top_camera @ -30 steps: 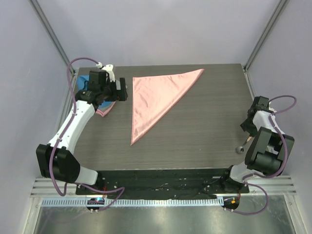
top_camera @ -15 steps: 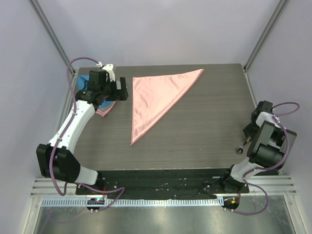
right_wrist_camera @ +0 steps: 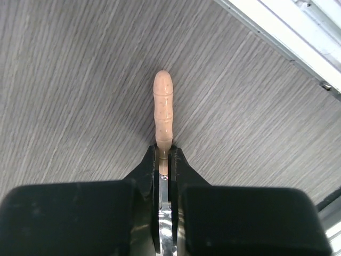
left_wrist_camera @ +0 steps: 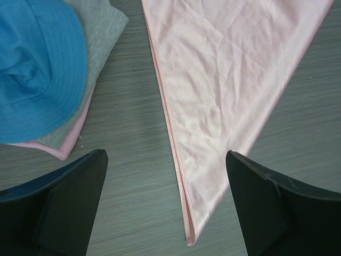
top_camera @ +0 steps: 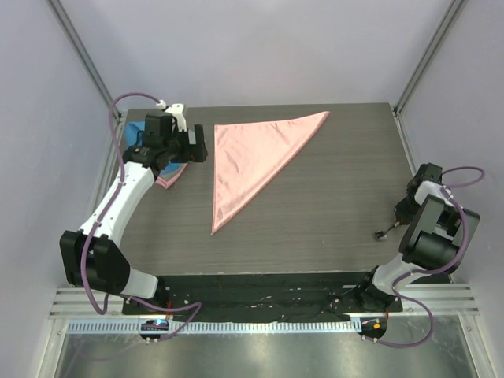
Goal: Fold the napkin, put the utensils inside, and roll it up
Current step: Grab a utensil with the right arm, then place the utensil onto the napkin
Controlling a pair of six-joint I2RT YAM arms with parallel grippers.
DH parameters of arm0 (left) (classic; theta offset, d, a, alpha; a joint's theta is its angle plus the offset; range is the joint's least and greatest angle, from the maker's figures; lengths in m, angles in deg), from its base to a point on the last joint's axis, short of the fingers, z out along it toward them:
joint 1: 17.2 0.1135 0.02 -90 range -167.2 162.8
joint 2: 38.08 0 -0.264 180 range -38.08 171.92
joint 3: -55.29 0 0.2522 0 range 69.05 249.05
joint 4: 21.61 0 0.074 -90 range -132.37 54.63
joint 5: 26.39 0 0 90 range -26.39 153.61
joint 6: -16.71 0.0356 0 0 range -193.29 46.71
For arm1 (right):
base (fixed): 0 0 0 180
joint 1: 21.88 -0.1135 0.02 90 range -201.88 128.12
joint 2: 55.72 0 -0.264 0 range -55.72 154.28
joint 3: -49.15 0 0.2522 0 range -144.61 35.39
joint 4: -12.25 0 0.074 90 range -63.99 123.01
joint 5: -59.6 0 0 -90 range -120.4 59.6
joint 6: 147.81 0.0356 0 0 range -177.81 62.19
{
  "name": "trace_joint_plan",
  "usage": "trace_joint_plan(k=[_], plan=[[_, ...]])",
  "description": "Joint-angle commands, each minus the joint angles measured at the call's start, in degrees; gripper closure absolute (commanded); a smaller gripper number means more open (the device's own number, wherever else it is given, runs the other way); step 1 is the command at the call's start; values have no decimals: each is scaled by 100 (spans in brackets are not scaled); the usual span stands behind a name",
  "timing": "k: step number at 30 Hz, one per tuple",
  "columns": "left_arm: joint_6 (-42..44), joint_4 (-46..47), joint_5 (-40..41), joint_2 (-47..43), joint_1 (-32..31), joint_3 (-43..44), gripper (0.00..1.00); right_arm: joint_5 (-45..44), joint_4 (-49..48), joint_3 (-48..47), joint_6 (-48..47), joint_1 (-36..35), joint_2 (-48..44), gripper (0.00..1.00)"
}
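Observation:
The salmon-pink napkin point(top_camera: 252, 157) lies folded into a long triangle on the dark table, its narrow tip toward the near edge. In the left wrist view the napkin point(left_wrist_camera: 224, 96) fills the upper right, and its tip lies between the fingers of my left gripper point(left_wrist_camera: 165, 154), which is wide open above it. From above, the left gripper point(top_camera: 203, 146) hovers just left of the napkin. My right gripper point(top_camera: 402, 216) sits at the table's right edge, shut on the spoon point(top_camera: 380, 233). The spoon's tan handle point(right_wrist_camera: 163, 106) sticks out beyond the right gripper point(right_wrist_camera: 164, 152); the silver bowl shows between the fingers behind.
A stack lies at the back left: a blue bucket hat point(left_wrist_camera: 37, 69) on a grey cloth point(left_wrist_camera: 101, 32), with a pink edge beneath. The blue hat point(top_camera: 134, 130) sits partly under the left arm. A metal frame rail point(right_wrist_camera: 277, 37) runs along the table's right edge.
The right gripper has closed on the spoon, and the spoon's bowl has shifted a little left and away from the near edge. The right arm swung outward. The left arm has not moved.

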Motion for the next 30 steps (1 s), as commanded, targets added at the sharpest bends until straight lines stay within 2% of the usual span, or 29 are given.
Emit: trace_joint_plan(k=[1, 4, 7, 8, 12, 15, 18, 24, 30], plan=[[27, 385, 14, 9, 30, -126, 2, 791, -139, 115, 108, -151, -156, 99], [27, 438, 23, 35, 21, -196, 2, 1090, -95, 10, 353, -511, -464, 99], [27, 447, 14, 9, 30, -284, 2, 1240, -60, -393, 879, -1450, -509, 99], [27, 464, -3, 1, 30, -337, 2, 1240, -60, -552, 1030, -1967, -465, 99], [27, 499, 14, -149, 30, -451, 2, 1249, -69, -1632, 1514, -3304, 201, 99], [18, 464, 23, -202, 21, -460, 2, 1196, 71, -2774, 1637, -4121, 1071, 99], [18, 455, 32, -246, 30, -460, 2, 1161, 353, -4361, 1655, -4764, 2099, 99], [-8, 464, 6, -325, 12, -487, 2, 1003, 1056, -6499, 1672, -5302, 3718, 99], [-43, 438, -38, -290, 21, -469, 2, 898, 1197, -7118, 1848, -5355, 4298, 99]])
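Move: The right hand is already shut on the spoon just above the table; the spoon's bowl lies about 6 cm to its left and 6 cm back. The middle of the folded napkin, where the spoon is taken, is some 46 cm to this hand's left and 28 cm ahead, about 1 cm lower. The blue hat pile lies beyond, about 36 cm left of the napkin's middle and 3 cm farther out. From the left hand the napkin's middle is roughly 12 cm ahead, 17 cm right and 20 cm below. Leftward and forward in one fast sweep, the right hand carries the spoon some 50 cm to over the napkin, rising about 9 cm on the way, then slowing and sinking about 4 cm. The wrist turns counter-clockwise about 45 degrees and tilts the fingers somewhat forward, keeping its pinch just above the spoon's neck. The open left hand sinks about 3 cm, then rises 1 cm. ##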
